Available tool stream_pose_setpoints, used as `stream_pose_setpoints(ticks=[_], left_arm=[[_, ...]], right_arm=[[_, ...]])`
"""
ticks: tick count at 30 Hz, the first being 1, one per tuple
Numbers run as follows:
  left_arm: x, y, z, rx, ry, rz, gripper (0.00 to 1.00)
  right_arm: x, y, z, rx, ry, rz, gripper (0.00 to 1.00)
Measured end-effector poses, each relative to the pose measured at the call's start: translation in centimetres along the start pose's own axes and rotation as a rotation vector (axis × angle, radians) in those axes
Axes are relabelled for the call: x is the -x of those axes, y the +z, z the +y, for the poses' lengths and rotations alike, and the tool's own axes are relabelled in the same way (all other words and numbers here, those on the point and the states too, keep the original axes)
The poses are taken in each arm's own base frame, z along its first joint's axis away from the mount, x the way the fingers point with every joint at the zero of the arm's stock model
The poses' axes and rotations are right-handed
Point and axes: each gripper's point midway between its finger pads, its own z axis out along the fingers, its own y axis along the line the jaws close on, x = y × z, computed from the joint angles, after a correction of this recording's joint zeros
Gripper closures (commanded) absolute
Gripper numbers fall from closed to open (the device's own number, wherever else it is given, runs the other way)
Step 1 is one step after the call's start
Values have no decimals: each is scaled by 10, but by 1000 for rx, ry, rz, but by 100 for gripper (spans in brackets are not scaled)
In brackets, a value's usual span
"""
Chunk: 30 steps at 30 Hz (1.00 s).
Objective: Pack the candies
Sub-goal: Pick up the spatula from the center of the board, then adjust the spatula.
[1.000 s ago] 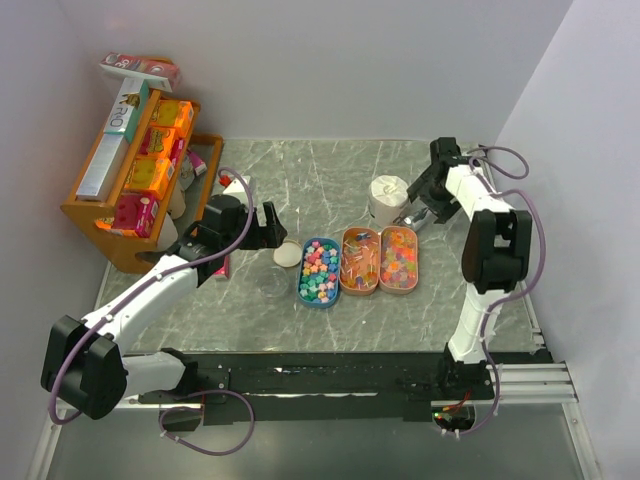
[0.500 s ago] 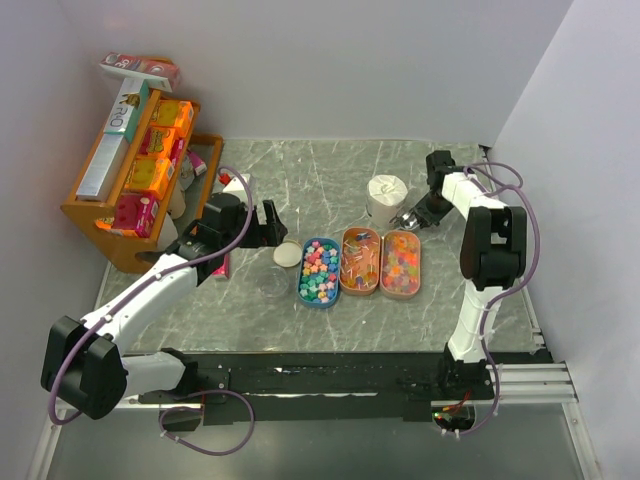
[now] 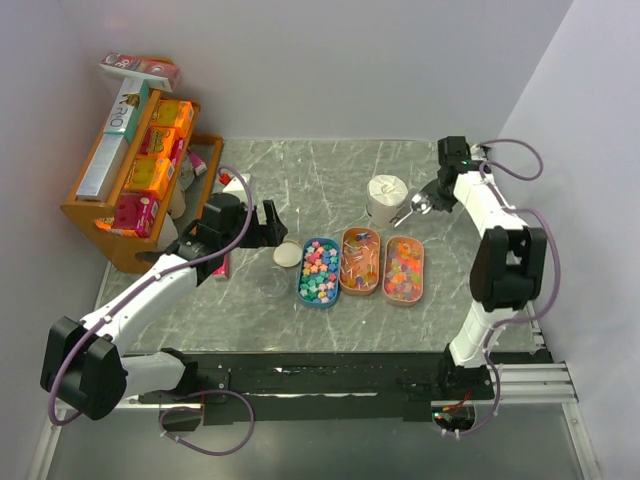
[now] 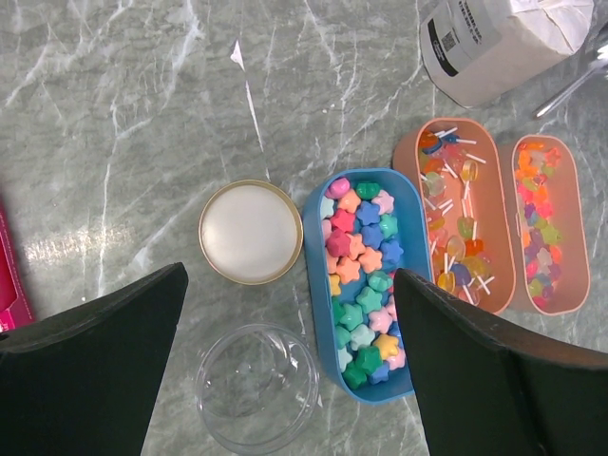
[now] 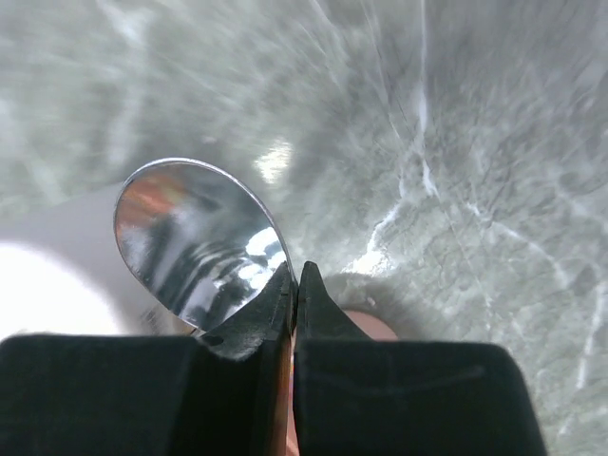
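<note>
The candies (image 4: 366, 266) are small star-shaped sweets in mixed colours, filling a blue oval tray (image 3: 318, 272) at mid-table. Two orange trays hold lollipops (image 4: 456, 223) and gummy sweets (image 4: 549, 223). My left gripper (image 4: 290, 275) hangs open above the blue tray's near end, a clear empty cup (image 4: 256, 388) and a round lid (image 4: 250, 232). My right gripper (image 5: 296, 275) is shut on the rim of a metal spoon's bowl. It holds the spoon beside a white bag (image 3: 387, 198), with the bowl sticking out to the left of the fingers.
A wooden rack (image 3: 140, 170) with orange boxes stands at the far left. A pink packet (image 4: 8, 280) lies left of the lid. The white bag (image 4: 503, 38) stands just behind the orange trays (image 3: 360, 260). Walls close in the table on three sides.
My right gripper has gone from open to shut on the spoon and pulled up and to the right. The right-hand orange tray shifted slightly. The left arm has not moved.
</note>
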Motion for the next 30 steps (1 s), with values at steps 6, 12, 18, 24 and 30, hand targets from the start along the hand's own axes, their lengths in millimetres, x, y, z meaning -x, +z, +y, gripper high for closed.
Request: stream_pose_setpoints(ticks=[6,12,18,24,30], left_arm=[[13,-8,-8,-30,15,-32,3],[38,-21,-36,-131,34,-62,4],[44,-37,-76,-332,51,-22,4],[22,-55,-112,-563,56,103,4],[3,-77,-137,-724,57,190,3]], right_arm=[[26,-68,4,149,-30,-124,100],[0,-156,9,443,-184,-143,100],[-124,-227,37,792,-563,5,100],[-225,-252,16,943,-808,195,100],[-257,-263,11,977,-939,251,100]])
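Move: Off to the right hand's left and nearer the base lies the blue tray of star candies, about 35 cm left, 17 cm back and 7 cm below. The lollipop tray sits 22 cm left and 14 cm back, the gummy tray 10 cm left and 17 cm back, the paper roll 14 cm left. From the left hand, the spatula is about 38 cm right, 9 cm ahead and 7 cm lower; the blue tray is 10 cm right and 5 cm back. Keeping the spatula pinched by its bowl, the right hand rises some 15 cm, then sweeps back and left towards the near ends of the blue and lollipop trays, about 25 cm each way, sinking slightly while swinging counter-clockwise some 75 degrees. The open left hand lifts, then moves back and right towards the right hand, turning clockwise. ##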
